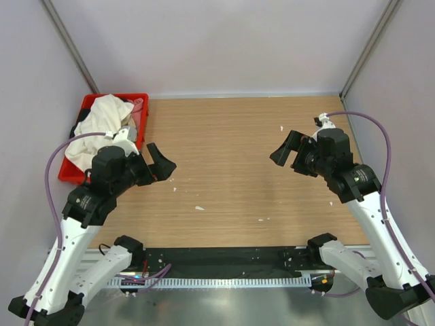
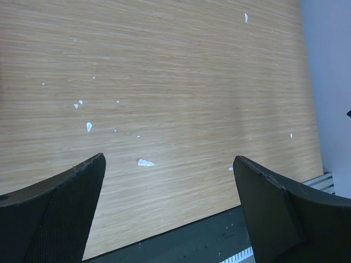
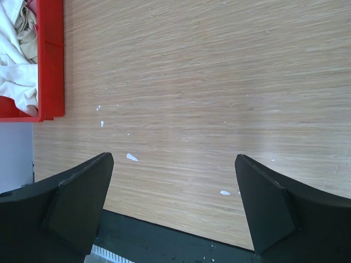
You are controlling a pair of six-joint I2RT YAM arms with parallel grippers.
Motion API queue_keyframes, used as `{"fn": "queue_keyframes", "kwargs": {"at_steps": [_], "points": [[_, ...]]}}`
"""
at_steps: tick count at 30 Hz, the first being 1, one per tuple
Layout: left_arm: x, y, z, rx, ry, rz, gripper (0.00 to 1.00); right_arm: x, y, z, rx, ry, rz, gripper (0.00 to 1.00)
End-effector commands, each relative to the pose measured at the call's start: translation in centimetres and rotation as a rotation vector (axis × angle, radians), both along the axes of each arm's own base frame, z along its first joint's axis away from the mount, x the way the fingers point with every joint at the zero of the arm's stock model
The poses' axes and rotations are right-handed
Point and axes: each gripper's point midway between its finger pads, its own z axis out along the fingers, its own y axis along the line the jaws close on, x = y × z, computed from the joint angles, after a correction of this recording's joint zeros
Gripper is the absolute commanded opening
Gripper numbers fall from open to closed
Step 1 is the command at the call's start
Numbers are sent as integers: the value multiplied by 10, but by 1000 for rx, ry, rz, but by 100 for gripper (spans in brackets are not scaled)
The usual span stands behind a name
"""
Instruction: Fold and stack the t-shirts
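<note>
The t-shirts lie bunched in a red crate at the table's back left, a cream one on top and a bit of pink cloth beside it. In the right wrist view the cream cloth shows at the upper left inside the crate. My left gripper hangs open over the wood just right of the crate, nothing between its fingers. My right gripper is open too, above the right half of the table, and holds nothing.
Small white flecks dot the wooden tabletop. A black strip runs along the near edge between the arm bases. Grey walls close in the back and both sides.
</note>
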Motion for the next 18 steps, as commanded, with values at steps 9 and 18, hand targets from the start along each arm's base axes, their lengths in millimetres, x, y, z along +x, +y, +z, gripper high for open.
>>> {"fn": "queue_keyframes", "kwargs": {"at_steps": [9,18], "points": [[40,52,32,111,-96,334,100,3,9,32,50,-133,54,100],[144,173,-1,396,70,816,96,3,19,14,76,-161,108,100]]}}
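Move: The white t-shirt in the red bin lies about 24 cm ahead of the left gripper, 21 cm to its left and some 20 cm below. The bin's middle is roughly 23 cm ahead and 20 cm left, with the beige cloth some 7 cm to the right of the white shirt and 2 cm farther out, the pink cloth about 10 cm right of it and 7 cm farther out. From the right gripper, the white shirt is around 22 cm ahead and 62 cm left. Swing the left gripper forward and left in about equal parts, some 17 cm in all, towards the white t-shirt in the red bin, starting gently and gathering speed. Stay high, rising just a little, and turn the hand nearly 40 degrees counter-clockwise while rolling its left side up; keep the fingers wide open and touch nothing yet. ##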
